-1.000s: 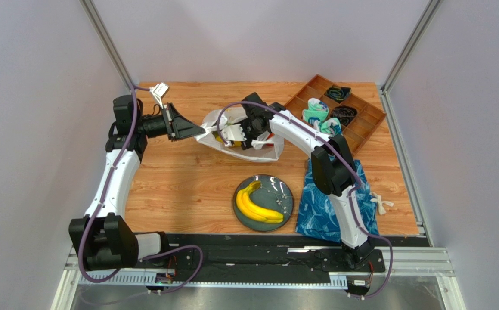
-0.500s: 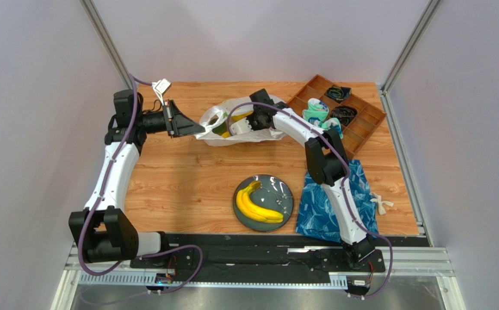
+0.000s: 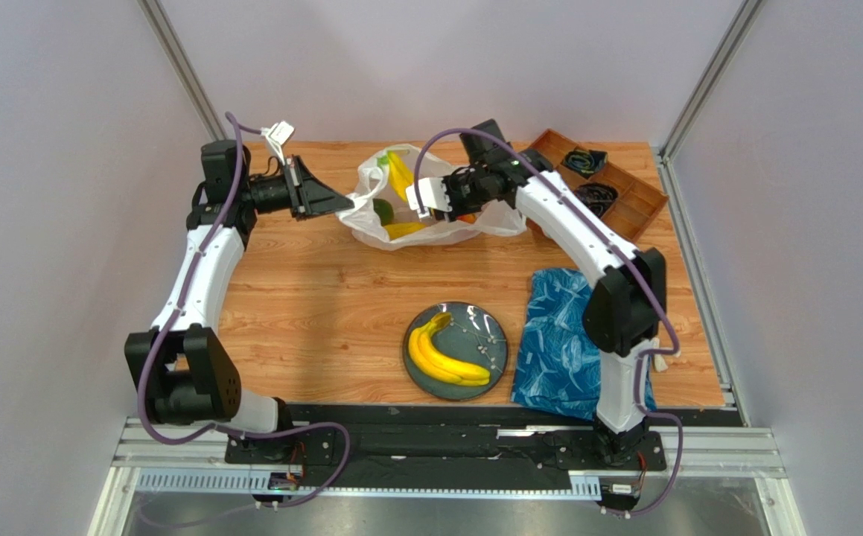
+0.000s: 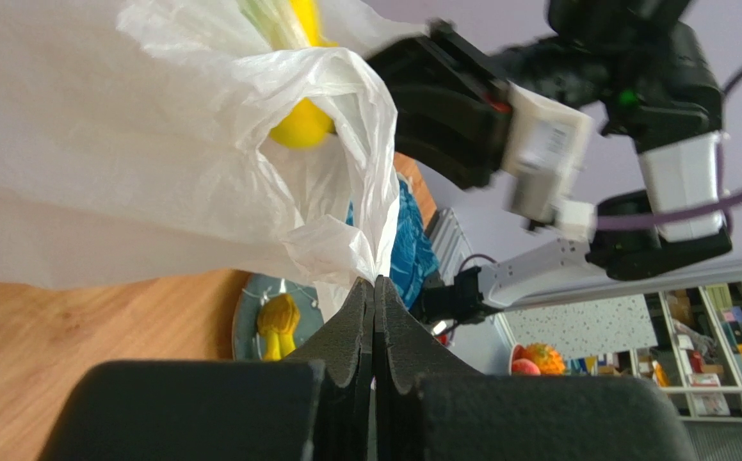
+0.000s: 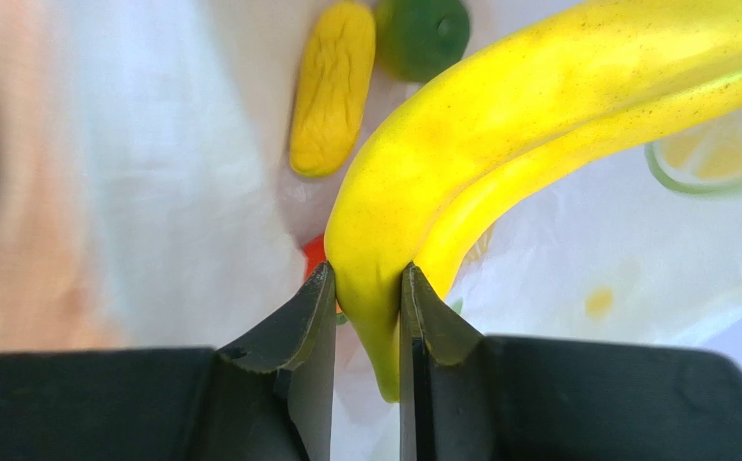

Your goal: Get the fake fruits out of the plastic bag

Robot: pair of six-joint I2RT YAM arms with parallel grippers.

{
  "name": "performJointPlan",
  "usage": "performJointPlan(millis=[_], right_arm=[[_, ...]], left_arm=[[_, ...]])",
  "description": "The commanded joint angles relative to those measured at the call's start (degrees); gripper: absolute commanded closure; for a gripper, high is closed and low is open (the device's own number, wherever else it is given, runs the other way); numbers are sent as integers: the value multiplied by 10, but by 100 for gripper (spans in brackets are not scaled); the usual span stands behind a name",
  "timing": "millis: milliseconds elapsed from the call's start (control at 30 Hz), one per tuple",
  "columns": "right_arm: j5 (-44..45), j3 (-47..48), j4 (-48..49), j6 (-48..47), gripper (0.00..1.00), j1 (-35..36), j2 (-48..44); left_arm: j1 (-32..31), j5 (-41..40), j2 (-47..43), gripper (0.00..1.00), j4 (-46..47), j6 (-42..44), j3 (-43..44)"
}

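Note:
The white plastic bag (image 3: 385, 223) lies at the back middle of the table. My left gripper (image 3: 346, 204) is shut on the bag's left edge, with the film pinched between the tips (image 4: 375, 280). My right gripper (image 3: 416, 197) is shut on the tip end of a yellow banana bunch (image 3: 400, 173), held at the bag's mouth. In the right wrist view the jaws (image 5: 365, 280) clamp the banana bunch (image 5: 500, 125). Below it in the bag lie a yellow piece (image 5: 331, 91), a green fruit (image 5: 423, 34) and a bit of red fruit (image 5: 315, 254). The bag's lemon print (image 5: 711, 154) shows.
A grey plate (image 3: 489, 335) at the front middle holds another banana bunch (image 3: 443, 355). A blue patterned cloth (image 3: 564, 341) lies to its right. A wooden compartment tray (image 3: 626, 207) stands at the back right, partly behind my right arm.
My right arm has swung up and back, drawing the banana bunch up at the bag's mouth. The bag and my left gripper have shifted toward the back.

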Motion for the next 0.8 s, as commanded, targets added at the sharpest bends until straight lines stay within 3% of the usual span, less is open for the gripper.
performJointPlan(millis=[0, 67, 267, 567, 767], right_arm=[[-76, 15, -174, 58, 91, 13, -45], [-88, 31, -245, 68, 91, 14, -46], [-153, 53, -333, 128, 90, 14, -97], [-125, -284, -351, 106, 90, 16, -315], [-129, -371, -312, 127, 89, 19, -284]], left_arm=[[0, -17, 27, 100, 52, -19, 57], [-1, -32, 45, 100, 39, -7, 88], [-10, -39, 86, 100, 15, 4, 145], [-10, -38, 75, 100, 21, -7, 141], [-10, -38, 42, 100, 16, -2, 120]])
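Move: Your right hand pinches the end of a banana bunch over the open bag. The plate lies about 32 cm back and 2 cm right of it, some 18 cm below, with the first bananas on it. The bag's middle is about 3 cm forward and 3 cm left, 12 cm below; the blue cloth is 30 cm back and 32 cm right. From your left hand, gripping the bag, the plate is 32 cm back, 21 cm right, 29 cm below. Carry the pinched banana bunch quickly back with the right arm, about 25 cm, and some 10 cm to the right, away from the bag and towards the plate. Rise a little first and sink late, swinging the fingertips about 35 degrees towards the base. Keep the left grip on the bag, easing it forward and slightly up early, then hold there. ##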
